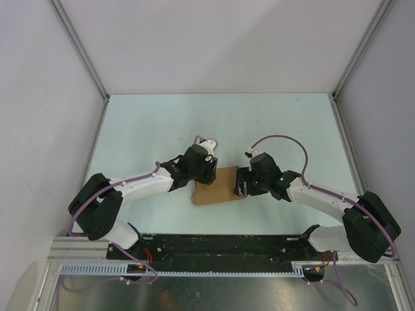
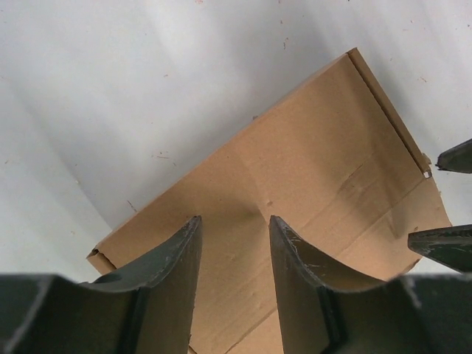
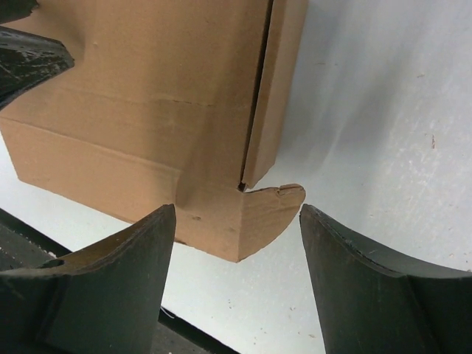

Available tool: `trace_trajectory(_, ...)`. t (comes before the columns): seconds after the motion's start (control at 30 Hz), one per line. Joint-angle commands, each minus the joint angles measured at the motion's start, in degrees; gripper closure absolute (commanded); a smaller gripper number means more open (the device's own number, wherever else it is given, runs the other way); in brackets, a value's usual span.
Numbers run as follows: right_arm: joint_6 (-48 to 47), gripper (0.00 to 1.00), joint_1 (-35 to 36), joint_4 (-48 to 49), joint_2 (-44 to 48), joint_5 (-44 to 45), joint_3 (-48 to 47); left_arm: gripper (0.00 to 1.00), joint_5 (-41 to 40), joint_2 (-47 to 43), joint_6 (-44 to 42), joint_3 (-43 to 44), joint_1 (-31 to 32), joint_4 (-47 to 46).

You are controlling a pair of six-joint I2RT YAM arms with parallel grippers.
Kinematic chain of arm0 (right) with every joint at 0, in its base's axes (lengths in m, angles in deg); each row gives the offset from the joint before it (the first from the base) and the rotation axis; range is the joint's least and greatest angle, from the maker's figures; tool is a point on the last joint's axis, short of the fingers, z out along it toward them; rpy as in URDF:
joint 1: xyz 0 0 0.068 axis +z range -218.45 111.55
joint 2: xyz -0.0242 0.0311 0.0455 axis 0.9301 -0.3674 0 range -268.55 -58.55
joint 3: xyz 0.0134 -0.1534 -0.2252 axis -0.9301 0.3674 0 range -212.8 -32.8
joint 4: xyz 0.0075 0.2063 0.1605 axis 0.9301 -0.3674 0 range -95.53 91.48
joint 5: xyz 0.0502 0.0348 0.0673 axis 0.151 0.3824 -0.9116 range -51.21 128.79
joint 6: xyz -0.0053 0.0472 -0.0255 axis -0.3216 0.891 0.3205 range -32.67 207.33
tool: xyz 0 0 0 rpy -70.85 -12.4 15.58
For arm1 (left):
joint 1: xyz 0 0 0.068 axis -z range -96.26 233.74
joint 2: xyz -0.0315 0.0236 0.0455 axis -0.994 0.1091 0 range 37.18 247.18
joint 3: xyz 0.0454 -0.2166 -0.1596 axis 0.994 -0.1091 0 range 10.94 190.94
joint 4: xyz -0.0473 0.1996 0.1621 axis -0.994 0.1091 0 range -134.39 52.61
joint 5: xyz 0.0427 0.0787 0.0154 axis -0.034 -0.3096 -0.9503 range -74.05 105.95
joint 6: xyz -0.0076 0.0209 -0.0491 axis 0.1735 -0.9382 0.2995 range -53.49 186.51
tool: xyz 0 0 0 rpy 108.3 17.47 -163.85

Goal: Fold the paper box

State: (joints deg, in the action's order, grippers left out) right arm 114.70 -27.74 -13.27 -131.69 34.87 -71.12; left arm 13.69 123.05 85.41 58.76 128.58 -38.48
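Observation:
The brown paper box lies near the table's front edge, between both arms, folded into a shallow closed shape. My left gripper is over the box's left end. In the left wrist view its jaws stand open above the flat top panel, gripping nothing. My right gripper is at the box's right end. Its jaws stand open around a rounded corner tab sticking out from the box, and neither finger touches the tab. A side flap stands slightly ajar.
A black mounting rail runs along the near edge in front of the box. White walls with aluminium posts enclose the pale table on three sides.

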Motion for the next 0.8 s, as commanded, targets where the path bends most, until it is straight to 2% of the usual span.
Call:
trace_trajectory(0.0,1.54,0.27,0.25,5.51,-1.21,-0.82,1.15,0.53,-0.64,0.44,-1.23,0.88,0.42,-0.55)
trace_trajectory(0.47,1.45,0.37,0.07,10.44,-0.86,-6.53,3.26,0.54,-0.29,0.88,-0.79,0.79,0.42,-0.64)
trace_trajectory(0.63,1.89,0.48,-0.19,10.61,-0.95,-7.24,3.35,0.55,-0.29,0.97,-0.7,0.7,0.42,-0.55)
trace_trajectory(0.77,1.89,0.51,-0.54,10.52,-1.12,-7.59,3.34,0.55,-0.29,0.8,-0.79,0.7,0.51,-0.55)
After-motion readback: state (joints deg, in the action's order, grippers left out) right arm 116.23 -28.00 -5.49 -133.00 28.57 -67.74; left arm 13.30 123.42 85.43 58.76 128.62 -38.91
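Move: The box's rounded side tab, sticking out at the near right corner, lies almost between the right fingers: about 1 cm ahead, 1 cm right and 2 cm below the hand. The lid's near right corner is about 2 cm ahead and 1 cm left; the front flap's middle is some 7 cm left and 2 cm back, and the lid's middle roughly 7 cm left and 4 cm ahead. From the left hand, the tab is about 10 cm right and 5 cm back. The box's side tab is gathered in by the right gripper, which sinks about 1 cm beside the near right corner, then sweeps left about 2 cm with a slight draw back, rolling a few degrees while its half-open fingers narrow by about a third. Its outer finger comes against the tab and folds it in against the box end; the left hand stays put with its fingertips on the lid. ##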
